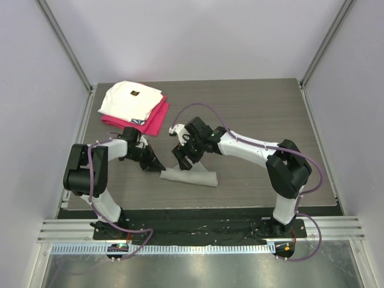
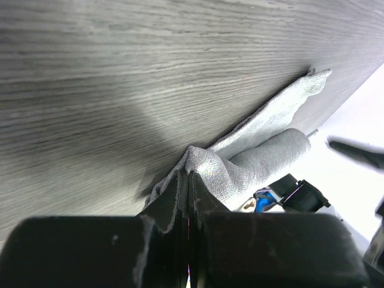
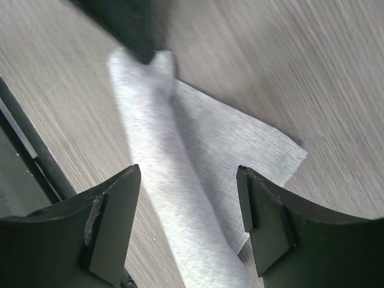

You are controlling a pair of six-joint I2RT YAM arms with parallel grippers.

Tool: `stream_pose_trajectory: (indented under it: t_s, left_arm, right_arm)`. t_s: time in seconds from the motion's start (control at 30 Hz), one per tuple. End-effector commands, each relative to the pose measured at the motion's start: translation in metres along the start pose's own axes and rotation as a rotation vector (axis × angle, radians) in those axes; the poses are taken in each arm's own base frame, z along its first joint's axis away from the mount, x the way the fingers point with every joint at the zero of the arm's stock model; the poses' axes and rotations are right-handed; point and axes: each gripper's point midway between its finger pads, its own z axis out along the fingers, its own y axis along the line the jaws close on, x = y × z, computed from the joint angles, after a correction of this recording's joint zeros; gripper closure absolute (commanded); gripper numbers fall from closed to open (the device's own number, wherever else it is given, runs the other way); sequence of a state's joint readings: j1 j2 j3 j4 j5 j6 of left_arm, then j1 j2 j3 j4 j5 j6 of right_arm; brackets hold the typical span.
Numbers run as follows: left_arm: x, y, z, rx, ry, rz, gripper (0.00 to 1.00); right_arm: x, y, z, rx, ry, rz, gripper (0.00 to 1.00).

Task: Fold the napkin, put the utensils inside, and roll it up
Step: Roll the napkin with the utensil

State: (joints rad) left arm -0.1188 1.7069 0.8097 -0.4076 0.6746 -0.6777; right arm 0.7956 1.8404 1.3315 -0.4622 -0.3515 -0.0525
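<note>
The light-grey napkin (image 1: 191, 176) lies as a narrow loose roll on the wooden table, in front of both arms. In the left wrist view the napkin (image 2: 258, 150) bunches up to my left gripper (image 2: 187, 175), which is shut and pinches the roll's near end. The left gripper (image 1: 156, 166) sits at the roll's left tip. My right gripper (image 1: 182, 161) hovers just above the roll, open. From the right wrist the napkin (image 3: 180, 162) runs between the spread fingers of the right gripper (image 3: 187, 180) without touching them. The utensils are hidden.
A folded white cloth (image 1: 131, 99) with a small dark mark rests on a magenta-red folded cloth (image 1: 157, 120) at the table's back left. Grey walls close in the table on three sides. A black strip (image 1: 198, 222) runs along the near edge.
</note>
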Motion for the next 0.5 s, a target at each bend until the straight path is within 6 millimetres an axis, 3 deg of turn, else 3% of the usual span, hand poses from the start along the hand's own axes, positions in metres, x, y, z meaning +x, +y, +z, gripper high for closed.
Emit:
stream_pose_trajectory:
  t_s: [0.0,0.47]
  left_arm:
    - [0.003,0.003,-0.001,-0.047,0.029,-0.021,1.00]
    - [-0.003,0.001,-0.003,-0.073,0.033,-0.029,1.00]
  right_arm:
    - [-0.009,0.008,-0.007,0.177,-0.038,-0.229,0.26]
    - [0.043,0.038,0.027,0.171,0.126,-0.385,0.26]
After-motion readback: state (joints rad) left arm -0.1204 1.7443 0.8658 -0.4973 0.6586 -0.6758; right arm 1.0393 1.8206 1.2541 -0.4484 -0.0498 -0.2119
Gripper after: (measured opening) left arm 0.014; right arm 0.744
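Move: The napkin roll lies under the open right hand, its middle some 3 cm back, 2 cm to the right and 6 cm below. The napkin's loose flat flap sticks out about 6 cm to the right of that hand, level with it and 7 cm below, and the left hand's fingertips are roughly 6 cm to its left, level and 5 cm lower. From the left hand, which already pinches the near end, the roll's middle is about 9 cm right and 2 cm back. Back towards its base goes the right hand, about 5 cm, and after a slight rise it sinks over the roll to end some 2.5 cm lower. Its fingers stay wide open and swing steeper downwards, while the hand turns some 10 degrees counter-clockwise; contact with the roll can't be made out. The left hand stays in place with its fingers shut on the roll's left end. ##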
